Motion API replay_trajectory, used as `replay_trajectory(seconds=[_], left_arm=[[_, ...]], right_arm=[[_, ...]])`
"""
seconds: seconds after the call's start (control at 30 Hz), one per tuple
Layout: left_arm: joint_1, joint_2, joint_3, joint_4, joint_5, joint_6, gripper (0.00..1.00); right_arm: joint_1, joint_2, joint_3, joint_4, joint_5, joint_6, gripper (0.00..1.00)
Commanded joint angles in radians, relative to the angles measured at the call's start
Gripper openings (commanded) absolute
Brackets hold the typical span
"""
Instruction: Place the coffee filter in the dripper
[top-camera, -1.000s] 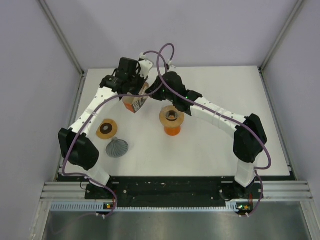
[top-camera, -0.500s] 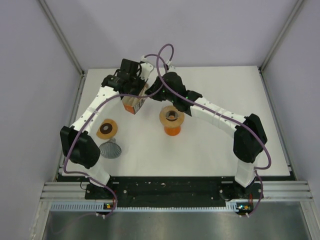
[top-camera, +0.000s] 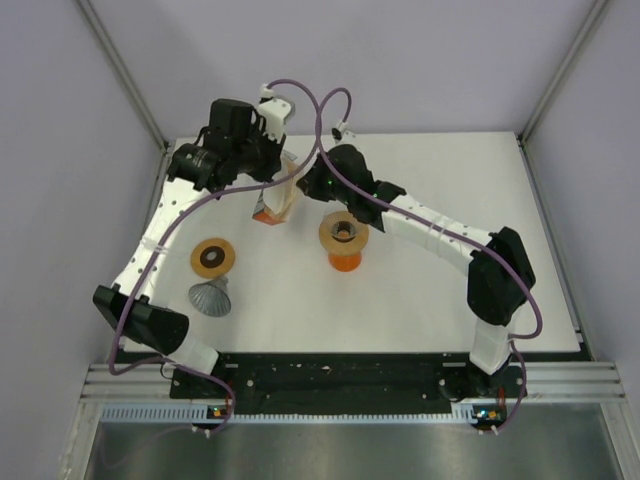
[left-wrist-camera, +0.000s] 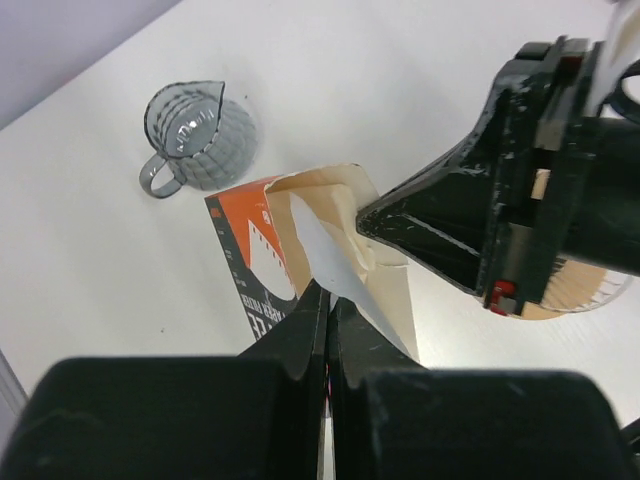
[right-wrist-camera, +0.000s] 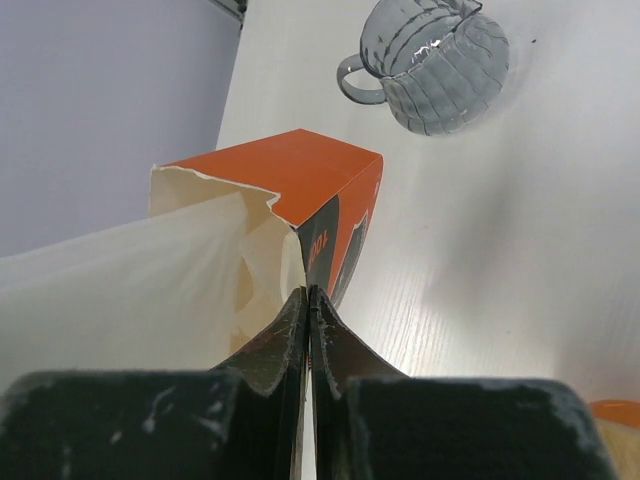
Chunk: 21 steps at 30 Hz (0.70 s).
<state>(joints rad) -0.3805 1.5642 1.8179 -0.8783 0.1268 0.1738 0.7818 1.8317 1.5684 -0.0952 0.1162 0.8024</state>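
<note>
An orange filter box (top-camera: 268, 210) is held open in the air over the table's back left. My left gripper (top-camera: 276, 163) is raised above it and shut on a pale paper filter (top-camera: 284, 190), drawn partly out of the box. The left wrist view shows the jaws (left-wrist-camera: 328, 295) pinching the filter (left-wrist-camera: 335, 255) above the box (left-wrist-camera: 245, 255). My right gripper (top-camera: 304, 188) is shut on the box's wall; the right wrist view shows the jaws (right-wrist-camera: 308, 292) on the box's edge (right-wrist-camera: 300, 180), with the filter (right-wrist-camera: 120, 290) at the left. The orange dripper (top-camera: 343, 240) stands free to the right.
A flat orange ring (top-camera: 213, 257) and a grey ribbed glass pitcher (top-camera: 208, 296) lie at the front left; the pitcher also shows in the left wrist view (left-wrist-camera: 195, 135) and the right wrist view (right-wrist-camera: 435, 65). Grey walls enclose the white table (top-camera: 450, 300).
My left arm has risen and swung back to the left, drawing the filter up out of the box. The right gripper has stayed on the box.
</note>
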Motion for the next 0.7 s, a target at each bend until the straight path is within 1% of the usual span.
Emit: replay_trajectory(seconds=[0.0, 0.17, 0.33, 0.4, 0.47, 0.5, 0.67], left_arm=[[0.005, -0.052, 0.072, -0.017, 0.076, -0.051, 0.0], [0.023, -0.061, 0.173, -0.057, 0.123, -0.089, 0.0], [0.097, -0.078, 0.27, -0.071, 0.146, -0.128, 0.0], [0.139, -0.087, 0.276, -0.062, 0.177, -0.157, 0.0], [0.19, -0.092, 0.274, -0.056, 0.238, -0.171, 0.0], [0.204, -0.093, 0.273, -0.056, 0.256, -0.201, 0.0], [0.226, -0.11, 0.225, -0.048, 0.217, -0.185, 0.0]], right_arm=[[-0.01, -0.068, 0.004, 0.043, 0.03, -0.022, 0.0], [-0.029, -0.08, 0.005, 0.035, 0.034, -0.025, 0.0], [-0.053, -0.106, 0.007, 0.032, 0.049, -0.035, 0.0], [-0.067, -0.107, 0.016, 0.032, 0.053, -0.038, 0.0], [-0.082, -0.107, 0.031, 0.025, 0.062, -0.049, 0.0], [-0.093, -0.107, 0.036, 0.02, 0.071, -0.054, 0.0], [-0.168, -0.101, 0.062, -0.034, 0.122, -0.075, 0.0]])
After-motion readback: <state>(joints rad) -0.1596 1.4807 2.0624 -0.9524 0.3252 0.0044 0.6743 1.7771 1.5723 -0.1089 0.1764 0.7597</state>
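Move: The left hand, already pinching a filter, has the dripper about 17 cm to its right, 7 cm back and 16 below. The right hand keeps hold of the filter bag, its middle roughly 5 cm left, level fore-and-aft and 5 below; from that hand the dripper is some 10 cm right, 8 back and 9 below. The glass jug stands about 11 cm ahead of the right hand, 6 left and 20 below. Left hand lifts the pinched filter about 12 cm, drifting left, while right carries the bag right and forward. ##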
